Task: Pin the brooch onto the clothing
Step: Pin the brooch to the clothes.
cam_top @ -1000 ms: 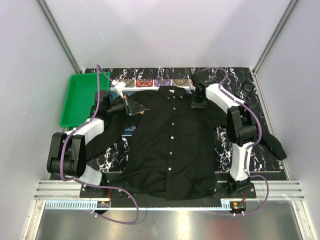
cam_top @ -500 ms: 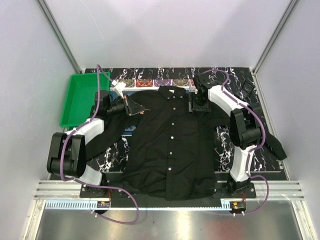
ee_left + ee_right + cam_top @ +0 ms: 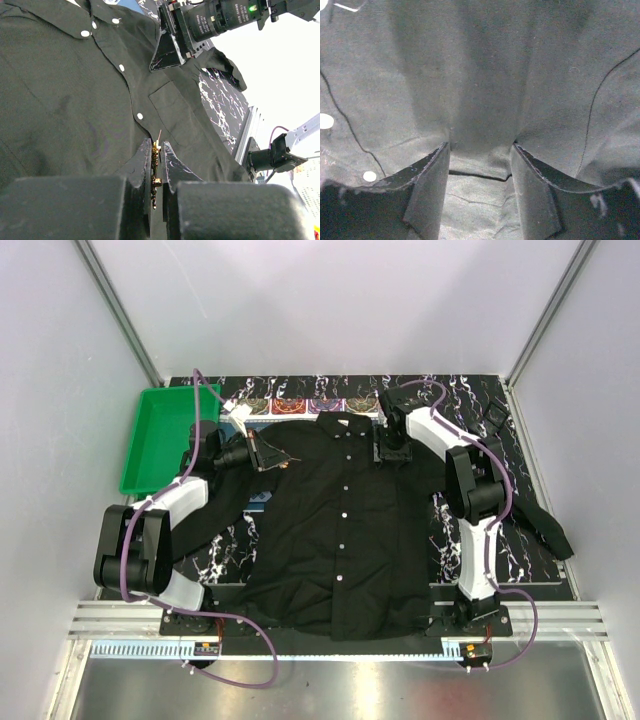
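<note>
The clothing, a black button-up shirt (image 3: 340, 530), lies spread flat on the table with its collar at the far end. My left gripper (image 3: 276, 455) hovers over the shirt's right shoulder area, shut on the brooch (image 3: 156, 167). The brooch is a tiny golden pin held edge-on between the fingers, its thin needle pointing out past the tips above the shirt (image 3: 70, 95). My right gripper (image 3: 390, 450) is open and pressed down on the shirt's chest near the collar. In the right wrist view its fingers (image 3: 432, 170) straddle a raised fold of black cloth (image 3: 480, 100).
A green tray (image 3: 165, 435) stands at the far left of the table. A patterned placemat (image 3: 310, 404) peeks out behind the collar. The shirt's left sleeve (image 3: 548, 528) runs off toward the table's right edge. Grey walls close in on three sides.
My right gripper has gone from shut to open and shifted slightly left on the shirt's chest. The left gripper and brooch have stayed put.
</note>
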`<action>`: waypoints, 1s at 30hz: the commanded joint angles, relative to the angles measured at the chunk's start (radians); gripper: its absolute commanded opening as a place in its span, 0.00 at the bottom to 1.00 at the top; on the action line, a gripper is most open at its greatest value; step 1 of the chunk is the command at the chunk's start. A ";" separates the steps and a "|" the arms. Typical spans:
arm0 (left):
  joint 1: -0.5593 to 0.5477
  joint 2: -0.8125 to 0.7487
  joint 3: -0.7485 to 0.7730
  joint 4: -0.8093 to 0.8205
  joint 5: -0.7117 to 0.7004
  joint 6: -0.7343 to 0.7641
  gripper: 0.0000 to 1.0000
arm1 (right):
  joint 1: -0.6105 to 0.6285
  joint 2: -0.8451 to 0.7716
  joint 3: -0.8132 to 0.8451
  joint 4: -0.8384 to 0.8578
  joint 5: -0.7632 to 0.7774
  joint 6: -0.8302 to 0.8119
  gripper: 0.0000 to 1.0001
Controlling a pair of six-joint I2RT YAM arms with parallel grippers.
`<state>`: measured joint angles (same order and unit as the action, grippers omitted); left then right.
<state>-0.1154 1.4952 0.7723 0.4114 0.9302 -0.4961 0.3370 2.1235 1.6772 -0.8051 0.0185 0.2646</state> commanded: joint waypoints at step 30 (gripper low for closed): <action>-0.329 0.539 0.332 0.523 -0.114 -0.490 0.00 | -0.105 -0.155 -0.139 0.139 -0.227 -0.019 0.00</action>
<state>-0.4145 1.9671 1.0431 0.7910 0.8795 -0.8974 0.2600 2.0197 1.5497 -0.7128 -0.1268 0.2504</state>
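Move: The left hand already holds the brooch, its pin pointing right. The shirt patch it is bound for, at the right fingertips, lies about 25 cm to its right, 6 cm ahead and 15 cm below. The open right fingers are some 2 cm above that patch; from them the nearest button is level and about 8 cm left, the pocket's middle 8 cm back, and the collar 13 cm ahead and 9 cm left. Straight down by about 1.5 cm goes the right hand, shutting its fingers to pinch the shirt just beyond the pocket edge; it then lifts some 3 cm and edges left, tilting slightly. Meanwhile the left hand, keeping its grip on the brooch, sweeps right about 14 cm towards the pinch, sinking a little and turning slightly clockwise and downward. ##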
